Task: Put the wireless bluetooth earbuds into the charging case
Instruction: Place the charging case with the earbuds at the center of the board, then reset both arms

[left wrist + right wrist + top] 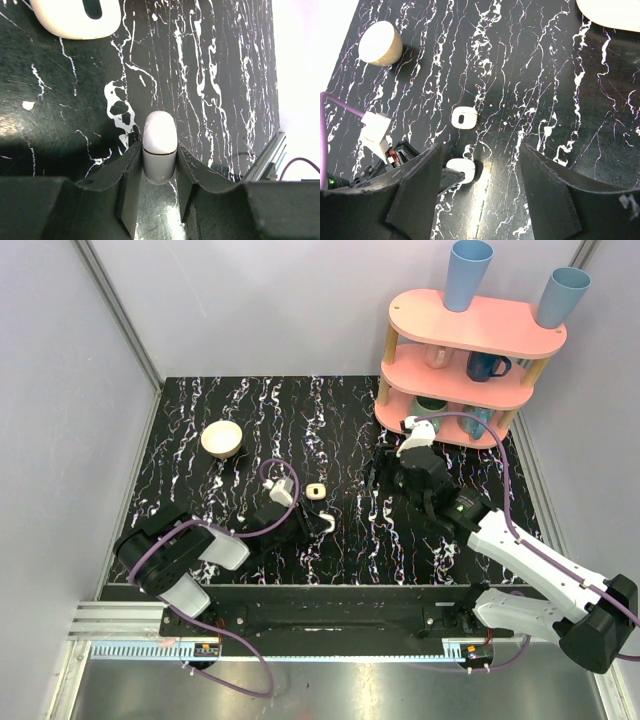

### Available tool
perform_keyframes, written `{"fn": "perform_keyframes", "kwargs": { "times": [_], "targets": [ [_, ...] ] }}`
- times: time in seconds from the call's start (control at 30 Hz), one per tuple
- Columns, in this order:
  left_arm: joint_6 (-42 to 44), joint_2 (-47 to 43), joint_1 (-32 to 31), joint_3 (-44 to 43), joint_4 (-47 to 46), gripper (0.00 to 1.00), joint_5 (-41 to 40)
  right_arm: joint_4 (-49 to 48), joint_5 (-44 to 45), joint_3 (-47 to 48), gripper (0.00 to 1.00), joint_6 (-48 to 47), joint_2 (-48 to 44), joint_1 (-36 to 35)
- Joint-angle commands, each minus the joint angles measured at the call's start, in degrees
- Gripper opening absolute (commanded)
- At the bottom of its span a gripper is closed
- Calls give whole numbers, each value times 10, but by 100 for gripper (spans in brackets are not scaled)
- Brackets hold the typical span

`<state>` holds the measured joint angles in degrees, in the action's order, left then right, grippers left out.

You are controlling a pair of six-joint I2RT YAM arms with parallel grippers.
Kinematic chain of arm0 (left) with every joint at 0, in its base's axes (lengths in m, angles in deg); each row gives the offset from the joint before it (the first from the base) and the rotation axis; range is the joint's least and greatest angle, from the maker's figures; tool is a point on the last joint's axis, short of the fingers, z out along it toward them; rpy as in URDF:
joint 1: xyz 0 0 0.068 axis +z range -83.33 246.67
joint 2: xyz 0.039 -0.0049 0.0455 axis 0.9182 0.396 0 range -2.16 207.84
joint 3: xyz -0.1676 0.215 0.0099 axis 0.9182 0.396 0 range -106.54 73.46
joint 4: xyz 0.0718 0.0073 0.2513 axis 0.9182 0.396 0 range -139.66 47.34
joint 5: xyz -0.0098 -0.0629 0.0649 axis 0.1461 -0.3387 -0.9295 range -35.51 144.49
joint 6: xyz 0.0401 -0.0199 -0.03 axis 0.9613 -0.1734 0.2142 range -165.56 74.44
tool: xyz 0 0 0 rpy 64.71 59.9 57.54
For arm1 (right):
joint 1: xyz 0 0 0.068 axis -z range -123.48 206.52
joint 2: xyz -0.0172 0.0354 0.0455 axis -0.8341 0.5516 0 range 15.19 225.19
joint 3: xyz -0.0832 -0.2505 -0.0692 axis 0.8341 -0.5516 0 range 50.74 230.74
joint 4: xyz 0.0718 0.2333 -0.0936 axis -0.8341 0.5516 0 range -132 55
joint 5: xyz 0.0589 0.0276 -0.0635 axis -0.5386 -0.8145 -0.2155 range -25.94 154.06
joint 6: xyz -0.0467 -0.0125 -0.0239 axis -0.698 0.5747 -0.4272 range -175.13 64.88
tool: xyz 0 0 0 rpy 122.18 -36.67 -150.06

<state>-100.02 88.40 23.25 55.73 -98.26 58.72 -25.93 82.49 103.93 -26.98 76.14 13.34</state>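
Note:
My left gripper (159, 152) is shut on a small white charging case (159, 145), held edge-on with its seam line showing. From above, this case (328, 523) sits at the tip of the left gripper (305, 526), low over the table's middle. A second white rounded-square case with a dark centre (317, 490) lies just beyond it, and also shows in the wrist views (75, 17) (464, 117). My right gripper (481, 150) is open and empty, hovering right of centre (390, 472) and facing the held case (462, 169). I cannot make out the earbuds on the speckled surface.
A wooden bowl (222, 438) stands at the back left (380, 43). A pink three-tier shelf (470, 350) with blue cups and mugs fills the back right corner. The black marbled table (200, 500) ends at a metal rail by the arm bases.

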Motion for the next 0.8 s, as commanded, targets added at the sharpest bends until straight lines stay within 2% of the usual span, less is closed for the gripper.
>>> {"fn": "perform_keyframes", "kwargs": {
  "times": [0.0,0.2,0.4,0.53,0.7,0.73,0.77],
  "targets": [
    [10,-10,11,-11,-6,36,-5,-26,-12,2,70,6,1,3],
    [22,-15,16,-7,6,41,-9,-27,-11,2,70,5,2,4],
    [60,-72,20,-13,99,46,-41,-26,-13,3,70,6,8,4],
    [104,-151,23,-12,214,50,-93,-27,-6,1,70,2,10,4],
    [191,-273,25,-59,363,61,-195,-21,13,2,74,-8,17,15],
    [202,-290,25,-67,396,84,-209,-21,18,-1,74,-12,17,21],
    [213,-323,25,-81,408,97,-232,-18,20,-2,75,-19,15,38]
  ]
}}
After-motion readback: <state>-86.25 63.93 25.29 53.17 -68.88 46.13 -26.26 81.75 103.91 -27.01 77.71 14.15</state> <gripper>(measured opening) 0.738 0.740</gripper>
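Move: Right at the left fingertips, about 1 cm ahead, 1 cm right and 1 cm below the hand point, is the charging case, still pinched on edge low over the board. A second white case lies flat some 8 cm ahead of the hand, 1 cm left and 2 cm below it. The cream bowl stands roughly 24 cm ahead and 25 cm to the left. From the right hand, the charging case is about 5 cm back, 11 cm left and 21 cm down. Easing down about 1 cm with a slight drift left, the left hand begins to part its fingers from the charging case. It then rises about 5 cm from that low point while swinging left, some 6 cm in all, and a little forward; the fingers open wide, its left side rolls up about 15 degrees and the fingertips tip up. ##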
